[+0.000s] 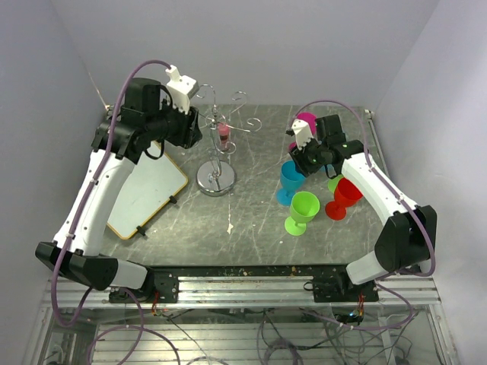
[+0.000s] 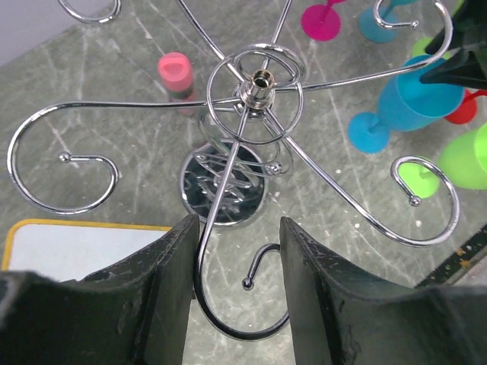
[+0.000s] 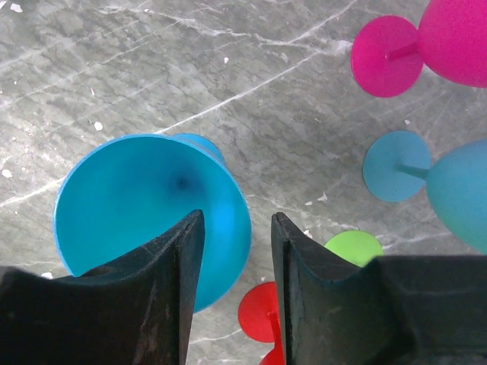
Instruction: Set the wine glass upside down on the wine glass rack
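The silver wire rack stands on its round disc base at the table's middle back. From above it shows its hub and scroll arms. My left gripper is open, with one curled arm end lying between its fingers; I cannot tell if they touch it. It is beside the rack's top. A blue wine glass stands upright. My right gripper is open just above its rim, empty, with the rim's edge between the fingers. It also shows from above.
Green, red and magenta glasses crowd around the blue one; a second teal glass is to its right. A white yellow-edged board lies left of the rack. A small pink-topped object stands behind the rack.
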{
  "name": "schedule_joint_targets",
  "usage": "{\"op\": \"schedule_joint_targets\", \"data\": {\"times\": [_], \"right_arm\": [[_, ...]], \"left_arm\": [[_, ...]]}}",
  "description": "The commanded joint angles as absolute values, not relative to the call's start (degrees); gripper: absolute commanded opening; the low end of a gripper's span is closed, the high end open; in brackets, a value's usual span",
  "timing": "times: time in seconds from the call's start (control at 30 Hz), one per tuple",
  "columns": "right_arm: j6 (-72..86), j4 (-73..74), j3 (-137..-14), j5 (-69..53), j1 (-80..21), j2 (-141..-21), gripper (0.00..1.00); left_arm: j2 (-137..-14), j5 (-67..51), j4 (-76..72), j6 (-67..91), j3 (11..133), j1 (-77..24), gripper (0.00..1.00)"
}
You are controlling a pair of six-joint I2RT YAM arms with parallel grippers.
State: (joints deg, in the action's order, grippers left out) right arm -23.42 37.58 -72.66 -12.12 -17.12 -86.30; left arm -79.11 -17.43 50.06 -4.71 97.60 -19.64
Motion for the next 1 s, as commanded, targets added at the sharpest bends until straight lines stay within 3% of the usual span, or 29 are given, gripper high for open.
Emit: {"op": "schedule_joint_targets", "data": {"times": [0.0,0.3,0.6,0.87,0.97], "right_arm": [[-22.63,37.51,-74.14,-11.57,-17.59,-86.34,0.38],[-22.73,37.61,-74.39,-12.61,-17.62,-86.58,0.24],[-23.17,37.63,-76.74,-14.90,-17.62,-87.12,0.00],[-24.11,36.87,-82.57,-18.45,-16.43,-84.66,0.00],[-24.35,37.40,-86.72,-21.60,-14.77,-83.46,0.00]], "left_arm": [[-80.13,-12.38,49.97,-8.34,98.44,-19.51,0.56],[-79.46,-9.94,49.70,-8.61,98.26,-19.49,0.67],[-78.06,-7.79,50.36,-9.22,100.11,-19.51,0.84],[-75.57,-12.08,50.31,-6.74,101.79,-14.46,1.00],[-74.11,-12.32,49.07,-6.61,103.11,-13.44,1.00]]}}
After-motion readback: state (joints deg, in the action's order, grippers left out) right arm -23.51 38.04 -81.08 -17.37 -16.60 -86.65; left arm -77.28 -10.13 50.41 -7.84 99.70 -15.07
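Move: The blue wine glass's far-right rim is between the right fingers, its middle about 4 cm left, 2 cm back and 7 cm below. From that hand the pink glass stands some 15 cm straight ahead, the pale-blue one 10 ahead and 9 right, the near green one 13 straight back. The left fingers straddle a rack arm, the rack's hub about 7 cm ahead, 7 right and nearly level. Right fingers pinch the blue glass's rim and rise about 5 cm; left opens, drawing left off the rack. ##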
